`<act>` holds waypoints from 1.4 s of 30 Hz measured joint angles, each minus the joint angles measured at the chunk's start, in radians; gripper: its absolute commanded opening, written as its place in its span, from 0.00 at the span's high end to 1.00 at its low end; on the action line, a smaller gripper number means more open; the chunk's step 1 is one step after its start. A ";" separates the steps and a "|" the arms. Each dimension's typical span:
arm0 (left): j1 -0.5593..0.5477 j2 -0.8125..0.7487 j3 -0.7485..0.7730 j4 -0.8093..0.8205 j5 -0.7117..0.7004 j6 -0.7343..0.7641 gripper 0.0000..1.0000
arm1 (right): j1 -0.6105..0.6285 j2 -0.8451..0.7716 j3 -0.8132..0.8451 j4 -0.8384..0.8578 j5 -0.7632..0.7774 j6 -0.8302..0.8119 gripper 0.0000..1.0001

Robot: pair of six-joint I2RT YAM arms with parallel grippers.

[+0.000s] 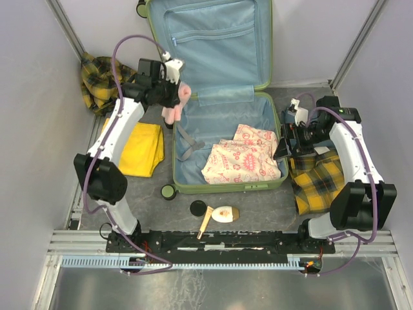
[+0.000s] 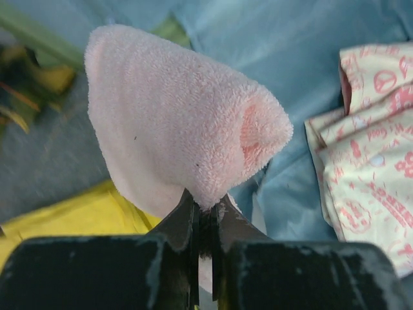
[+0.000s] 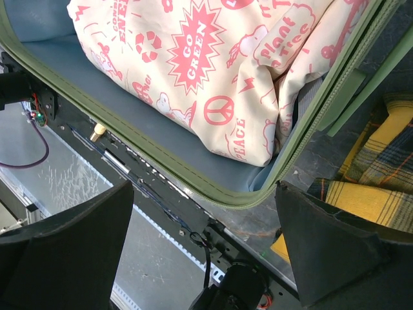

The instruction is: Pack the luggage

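The luggage (image 1: pixel 219 184), a lime-green suitcase with light blue lining, lies open mid-table with its lid (image 1: pixel 213 39) propped up behind. A cream cloth with pink print (image 1: pixel 245 158) lies folded in its right half, also close below the right wrist camera (image 3: pixel 213 71). My left gripper (image 1: pixel 173 97) is shut on a pink fluffy towel (image 2: pixel 181 129), holding it in the air over the suitcase's left rim. The towel (image 1: pixel 177 103) hangs down from the jaws. My right gripper (image 3: pixel 203 226) stands open and empty above the suitcase's right front corner (image 3: pixel 258 194).
A yellow folded cloth (image 1: pixel 139 148) lies left of the suitcase, a yellow-black plaid garment (image 1: pixel 97 81) behind it. Another plaid cloth (image 1: pixel 316 181) lies under the right arm. In front of the suitcase sit a small green round lid (image 1: pixel 168 191), a black round item (image 1: pixel 198 208) and a brush (image 1: pixel 219 214).
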 measured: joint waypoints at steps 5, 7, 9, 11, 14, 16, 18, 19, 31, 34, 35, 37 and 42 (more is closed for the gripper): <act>-0.003 0.142 0.261 -0.018 0.052 0.159 0.97 | 0.000 0.017 -0.002 0.004 0.004 -0.001 0.02; -0.011 0.182 0.322 -0.014 0.053 0.238 0.97 | 0.000 0.023 -0.006 0.008 0.005 -0.001 0.02; -0.030 0.205 0.337 -0.010 0.047 0.341 0.97 | 0.000 0.027 -0.013 0.012 0.008 -0.001 0.02; -0.059 0.217 0.306 -0.007 0.030 0.471 0.97 | 0.000 0.029 -0.019 0.013 0.010 -0.002 0.02; -0.120 0.218 0.209 0.020 -0.007 0.611 0.97 | 0.000 0.036 -0.021 0.014 0.019 -0.005 0.02; -0.160 0.214 0.087 0.055 -0.040 0.719 0.97 | 0.000 0.040 -0.023 0.015 0.025 -0.006 0.02; -0.196 0.212 -0.064 0.074 -0.077 0.821 0.97 | 0.000 0.041 -0.026 0.014 0.026 -0.007 0.02; -0.211 0.212 -0.125 0.077 -0.091 0.858 0.97 | 0.000 0.042 -0.026 0.014 0.027 -0.008 0.02; -0.280 0.167 -0.305 0.016 -0.196 0.971 0.97 | 0.000 0.042 -0.027 0.015 0.027 -0.008 0.01; -0.285 0.167 -0.278 -0.044 -0.174 0.909 0.97 | 0.000 0.042 -0.027 0.015 0.027 -0.008 0.01; -0.285 0.167 -0.268 -0.064 -0.163 0.885 0.97 | 0.000 0.042 -0.027 0.015 0.027 -0.008 0.01; -0.290 0.167 -0.249 -0.098 -0.150 0.837 0.95 | 0.000 0.042 -0.027 0.015 0.026 -0.008 0.01; -0.295 0.170 -0.247 -0.152 -0.109 0.742 0.91 | 0.000 0.042 -0.027 0.014 0.026 -0.008 0.01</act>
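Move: Held in the left hand's shut fingers, the pink towel is bound for the left part of the open suitcase, roughly 10 cm back, 5 cm right and 19 cm below that hand. The patterned cloth in the case lies some 12 cm back, 19 cm right and 18 cm down from the hand; the yellow cloth is about 12 cm back, 15 cm left and 22 cm down. From the right hand, that left part is some 27 cm left, level fore and aft, and 15 cm below. Flinging the towel out first, the left hand rises and reaches about 5 cm forward, then swoops down over 20 cm, back and a little right into the suitcase, turning some 50 degrees clockwise with its left side tipping up. Staying low, it then draws back another 5 cm towards the front rim, the pinch never opening. ##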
